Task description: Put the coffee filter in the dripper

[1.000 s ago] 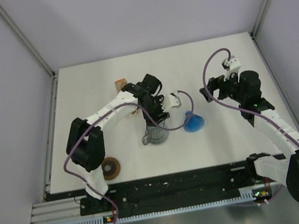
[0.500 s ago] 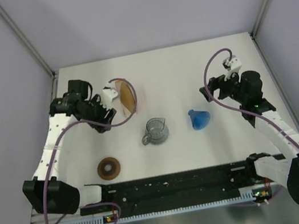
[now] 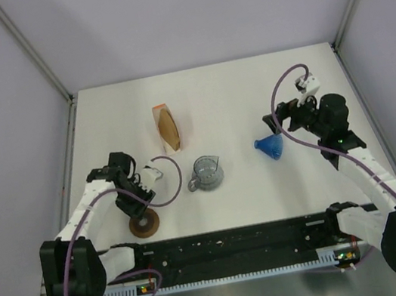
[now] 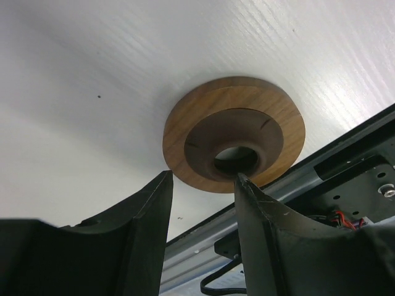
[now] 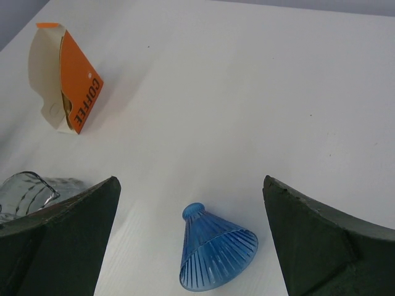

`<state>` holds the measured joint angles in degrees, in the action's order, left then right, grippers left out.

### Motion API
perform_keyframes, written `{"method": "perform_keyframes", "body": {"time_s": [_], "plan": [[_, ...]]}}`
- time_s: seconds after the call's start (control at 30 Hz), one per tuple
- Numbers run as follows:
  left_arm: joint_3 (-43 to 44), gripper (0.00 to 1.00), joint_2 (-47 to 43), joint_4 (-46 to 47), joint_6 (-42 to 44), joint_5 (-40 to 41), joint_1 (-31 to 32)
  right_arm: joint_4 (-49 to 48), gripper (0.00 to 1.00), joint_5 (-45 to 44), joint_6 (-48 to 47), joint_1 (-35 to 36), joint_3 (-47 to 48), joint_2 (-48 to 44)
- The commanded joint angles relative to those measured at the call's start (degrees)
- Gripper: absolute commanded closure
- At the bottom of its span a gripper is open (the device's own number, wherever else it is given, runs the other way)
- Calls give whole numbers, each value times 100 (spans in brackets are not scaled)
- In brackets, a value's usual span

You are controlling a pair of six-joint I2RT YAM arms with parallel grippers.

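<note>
The dripper (image 3: pixel 271 147), a blue ribbed cone, lies on its side on the white table, its wide mouth toward the right wrist camera (image 5: pixel 216 253). My right gripper (image 3: pixel 277 125) hovers just behind it, open wide (image 5: pixel 191 182), fingers apart on either side and touching nothing. No single coffee filter shows; only the orange-and-white pack of filters (image 3: pixel 167 126) stands at the back left (image 5: pixel 68 86). My left gripper (image 3: pixel 139 204) hangs low at the near left over a dark brown round ring (image 4: pixel 234 142), jaws (image 4: pixel 203 177) apart with nothing between them.
A grey see-through glass jug (image 3: pixel 206 173) stands mid-table between the pack and the dripper, its edge showing in the right wrist view (image 5: pixel 28 191). The brown ring (image 3: pixel 145 224) lies close to the table's near edge and the black base rail (image 3: pixel 230 243).
My left arm swung from the jug to the filter pack, then forward to the brown ring. The dripper shifted a little to the right and back. The right arm barely moved.
</note>
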<state>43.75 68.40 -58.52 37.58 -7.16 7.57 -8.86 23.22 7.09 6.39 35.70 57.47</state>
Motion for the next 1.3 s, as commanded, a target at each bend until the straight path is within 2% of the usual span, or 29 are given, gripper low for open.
{"method": "perform_keyframes", "body": {"time_s": [0.0, 0.2, 0.3, 0.37, 0.47, 0.6, 0.7, 0.87, 1.0, 1.1, 1.17, 1.27], "plan": [[-287, 50, 24, 578, -14, -57, -19, -318, 2, 77, 47, 81, 121, -166], [-823, 54, 156, 1684, -348, 434, -19, -300, 2, 68, 38, 108, 121, -175], [-1113, 61, 86, 2097, -401, 233, 16, -292, 2, 60, 38, 125, 121, -166], [-1367, 70, 42, 2501, -375, 328, 25, -283, 2, 33, 29, 143, 130, -175], [-1457, 100, 59, 2749, -427, 443, 25, -204, 2, -37, 29, 213, 200, -149], [-966, 100, -72, 2574, -734, 320, -1, 104, 2, -142, 73, 415, 472, -79], [-229, 100, -134, 2329, -936, 119, -159, 95, 3, -116, 239, 862, 674, 53], [1502, 100, 287, 1135, -1358, -1162, -186, -106, 3, -117, 275, 2461, 1297, 816], [2733, 100, 525, 80, -1377, -2601, -186, -475, 3, 690, 425, 3288, 1965, 1616], [3235, 100, 490, -466, -1000, -3876, -186, -555, 4, 1402, -573, 3719, 2274, 1951], [3421, 100, 376, -765, -745, -4615, -177, -782, 3, 2183, -1374, 3825, 2196, 1943], [3667, 100, 305, -1239, -341, -5014, -29, -1047, 3, 2747, -1990, 3817, 2151, 1794]]}}
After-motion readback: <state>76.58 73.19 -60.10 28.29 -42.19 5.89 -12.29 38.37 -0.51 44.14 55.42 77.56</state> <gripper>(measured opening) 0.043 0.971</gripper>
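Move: The dripper lies almost under the left fingers, some 4 cm below, 1 cm back and 2 cm to the right. The glass pitcher is about 26 cm right and 12 cm ahead of the left hand, the filter box 16 cm right and 31 cm ahead. From the right hand the dripper is roughly 55 cm left, 18 cm back and 19 cm down; the pitcher lies 30 cm left and 5 cm back, the blue scoop 6 cm left, directly level. Down about 3.5 cm onto the dripper, the left hand closes and pinches the wall beside its centre hole, then lifts it some 20 cm, swinging forward and right, drawing back slightly at the end while its fingers tip about 40 degrees to the right. The open right hand then sweeps left some 25 cm and back, rising a little, turning counter-clockwise towards the dripper. ##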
